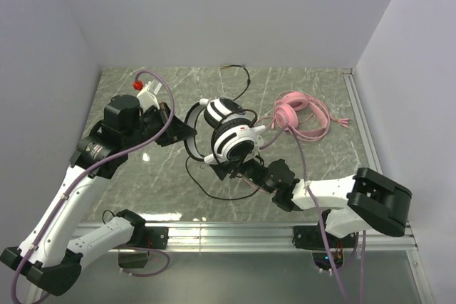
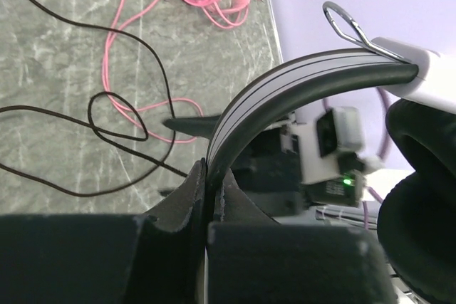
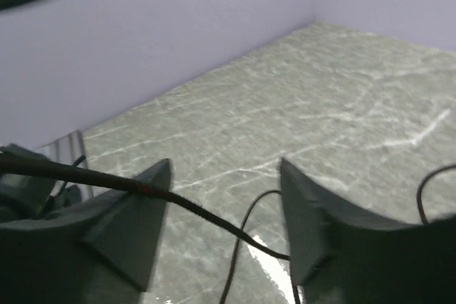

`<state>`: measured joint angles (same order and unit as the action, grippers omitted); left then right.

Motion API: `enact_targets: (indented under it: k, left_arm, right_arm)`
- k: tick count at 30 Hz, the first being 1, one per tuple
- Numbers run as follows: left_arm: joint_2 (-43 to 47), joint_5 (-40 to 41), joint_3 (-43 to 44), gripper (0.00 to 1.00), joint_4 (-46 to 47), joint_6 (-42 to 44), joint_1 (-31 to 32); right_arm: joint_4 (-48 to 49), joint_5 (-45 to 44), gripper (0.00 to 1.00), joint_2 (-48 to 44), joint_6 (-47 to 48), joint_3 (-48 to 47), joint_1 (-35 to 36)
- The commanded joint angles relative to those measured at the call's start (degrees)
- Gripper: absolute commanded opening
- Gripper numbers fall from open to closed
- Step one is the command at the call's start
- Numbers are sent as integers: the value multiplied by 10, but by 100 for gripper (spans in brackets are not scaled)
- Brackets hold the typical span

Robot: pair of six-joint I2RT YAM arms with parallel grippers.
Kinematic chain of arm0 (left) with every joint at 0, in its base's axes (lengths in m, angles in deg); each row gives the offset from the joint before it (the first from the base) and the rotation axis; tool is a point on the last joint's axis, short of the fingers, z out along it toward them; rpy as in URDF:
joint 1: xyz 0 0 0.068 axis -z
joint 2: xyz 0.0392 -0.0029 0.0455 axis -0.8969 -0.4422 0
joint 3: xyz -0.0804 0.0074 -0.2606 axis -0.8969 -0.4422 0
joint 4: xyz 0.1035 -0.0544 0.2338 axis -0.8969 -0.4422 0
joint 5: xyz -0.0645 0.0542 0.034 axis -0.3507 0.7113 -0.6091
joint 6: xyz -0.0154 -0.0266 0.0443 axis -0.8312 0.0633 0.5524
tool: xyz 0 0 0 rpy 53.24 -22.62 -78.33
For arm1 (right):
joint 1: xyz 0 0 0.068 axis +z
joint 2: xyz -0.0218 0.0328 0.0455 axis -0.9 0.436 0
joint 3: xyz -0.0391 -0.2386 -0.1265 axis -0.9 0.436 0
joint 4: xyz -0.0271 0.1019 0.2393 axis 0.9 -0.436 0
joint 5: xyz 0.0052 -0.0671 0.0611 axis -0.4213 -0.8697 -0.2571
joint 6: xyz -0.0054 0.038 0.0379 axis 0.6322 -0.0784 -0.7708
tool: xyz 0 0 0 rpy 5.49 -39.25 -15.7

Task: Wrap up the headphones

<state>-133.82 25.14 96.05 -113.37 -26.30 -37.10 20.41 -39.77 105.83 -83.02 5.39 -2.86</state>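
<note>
The black and white headphones (image 1: 229, 135) are held up off the table at the middle, earcups stacked one above the other. My left gripper (image 1: 179, 130) is shut on their black headband (image 2: 285, 83), which passes between its fingers (image 2: 208, 176). Their black cable (image 1: 206, 189) trails over the table in loops. My right gripper (image 1: 239, 169) sits just below the earcups and is open. A stretch of the black cable (image 3: 206, 215) runs across the gap between its fingers (image 3: 142, 208) without being pinched. The pink headphones (image 1: 288, 113) lie at the back right with their pink cable (image 1: 320, 122) loosely coiled beside them.
Grey walls close in the marble table at the back and on both sides. An aluminium rail (image 1: 235, 233) runs along the front edge and another (image 1: 360, 119) along the right edge. The black cable's far end (image 1: 239, 69) lies near the back wall.
</note>
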Motion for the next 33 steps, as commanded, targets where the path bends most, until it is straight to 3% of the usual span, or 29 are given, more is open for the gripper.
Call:
enact_targets:
  k: [1, 3, 4, 7, 12, 15, 22, 28, 31, 33]
  left_arm:
    - [22, -49, 25, 0, 49, -37, 2]
    - [32, -66, 17, 0, 63, -47, 2]
    - [35, -82, 9, 0, 68, -50, 2]
    - [47, -93, 3, 0, 74, -57, 1]
    - [55, -142, 6, 0, 60, -29, 2]
    - [61, -178, -1, 0, 49, -9, 1]
    - [80, -229, -53, 0, 49, 22, 2]
    - [88, -275, -76, 0, 47, 73, 2]
    - [85, -260, -72, 0, 13, 118, 2]
    - [85, -270, -79, 0, 18, 136, 2]
  right_arm:
    - [79, -65, 65, 24, -1, -15, 7]
    - [94, -89, 57, 43, -9, -13, 8]
    - [93, -89, 47, 48, -11, -17, 6]
    - [76, -81, 30, 62, -22, -31, 6]
    - [112, -79, 28, 76, -58, -13, -5]
    - [133, -21, 25, 77, -102, 0, -42]
    - [139, 51, 10, 74, -147, -4, -97]
    - [116, 53, 10, 64, -159, -14, -122]
    - [122, 81, 11, 59, -176, -9, -144]
    - [132, 99, 15, 58, -193, -4, -166]
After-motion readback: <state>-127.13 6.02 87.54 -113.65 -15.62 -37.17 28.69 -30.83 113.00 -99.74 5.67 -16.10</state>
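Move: Just off the right fingertips, still parted, runs the black cable of the white headphones, about 1 cm ahead and 2 cm below. The near earcup sits roughly 3 cm ahead, 3 cm to the right and 5 cm above; the far earcup some 8 cm ahead, level sideways, 8 cm above. From the left hand, which holds the headband, that cable strand lies about 10 cm to the right, 2 cm back and 11 cm lower. Dipping about 2 cm and edging forward, the right hand shuts its fingers on the black cable, then takes it farther forward and a little right past the earcups, some 5 cm forward in all. Meanwhile the left hand keeps its pinch on the headband and draws the headphones about 7 cm back towards the base, rising first, then sinking, while turning some 20 degrees clockwise. ##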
